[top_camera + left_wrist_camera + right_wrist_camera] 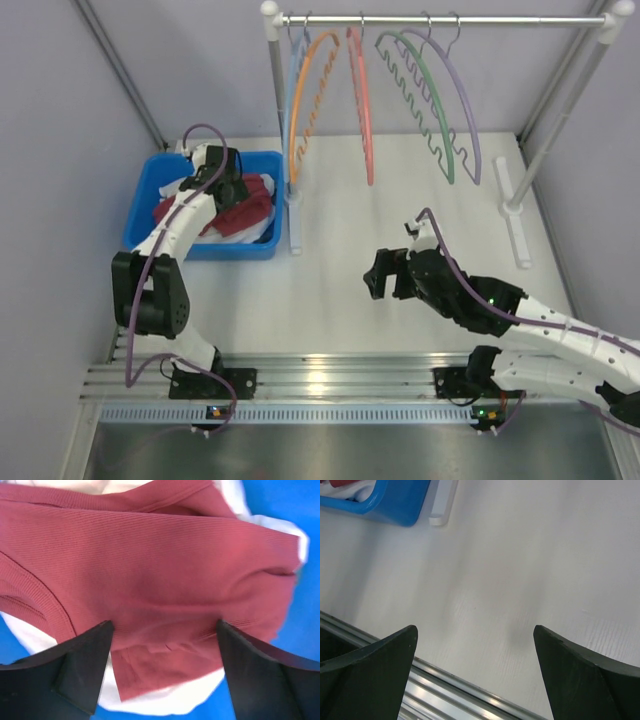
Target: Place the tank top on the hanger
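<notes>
The maroon tank top [247, 211] lies crumpled in a blue bin [150, 190] at the left of the table. My left gripper [230, 186] is down inside the bin, right over it. In the left wrist view the ribbed tank top [150, 565] fills the frame, and the left gripper [165, 625] is open, its jaws wide apart with both tips at the fabric. The lavender hanger [468, 110] hangs at the right end of the rail. My right gripper [378, 275] hovers open over bare table, and in its own wrist view the gripper [475, 630] has nothing between its jaws.
A white cloth [165, 700] lies under the tank top in the bin. Orange [300, 110], salmon-red [362, 100] and green [430, 110] hangers share the rail [440, 19]. Rack feet [520, 225] stand on the table. A metal rail [445, 690] runs along the near edge.
</notes>
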Robot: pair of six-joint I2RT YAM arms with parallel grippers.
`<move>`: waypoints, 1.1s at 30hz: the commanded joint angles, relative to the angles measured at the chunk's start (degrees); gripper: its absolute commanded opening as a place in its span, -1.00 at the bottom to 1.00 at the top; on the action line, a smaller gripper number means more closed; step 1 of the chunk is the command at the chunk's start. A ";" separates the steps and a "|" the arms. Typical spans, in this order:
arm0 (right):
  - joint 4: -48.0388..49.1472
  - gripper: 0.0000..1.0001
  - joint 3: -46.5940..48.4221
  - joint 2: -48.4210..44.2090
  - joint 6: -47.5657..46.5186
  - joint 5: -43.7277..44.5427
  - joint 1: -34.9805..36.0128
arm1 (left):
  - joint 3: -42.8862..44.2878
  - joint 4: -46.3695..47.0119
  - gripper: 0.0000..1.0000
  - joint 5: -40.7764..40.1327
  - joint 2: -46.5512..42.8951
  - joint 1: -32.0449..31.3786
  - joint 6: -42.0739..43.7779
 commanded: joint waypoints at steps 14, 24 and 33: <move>3.76 0.99 1.53 1.50 -2.29 -2.38 0.47 | -0.31 -0.22 -1.00 6.35 -11.37 0.67 7.02; 4.55 1.00 6.98 4.57 -6.07 -2.03 0.55 | 11.26 -11.89 -1.00 11.82 -24.82 -4.42 8.26; 5.60 0.99 12.61 6.69 -9.05 -3.34 0.55 | 24.45 -18.33 -1.00 15.23 -28.78 -10.48 7.12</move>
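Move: The maroon tank top lies in the blue bin with its middle about 2 cm ahead of the open left hand, 5 cm to its left and 4 cm below. White clothes lie underneath, centred 1 cm ahead, 6 cm left and 7 cm below the left hand; the bin's middle is 1 cm ahead, 8 cm left and 5 cm below. From the right hand the tank top is roughly 26 cm ahead, 52 cm left and 9 cm lower. The tank top is pinched as the left hand sinks its last 1 cm into it and shuts fully, then is drawn up out of the white clothes, some 25 cm, the hand also coming back and a little right. The fingers tilt up about 25 degrees while swinging clockwise, keeping their grip. Late on, the empty right hand, still open, eases up and left. ##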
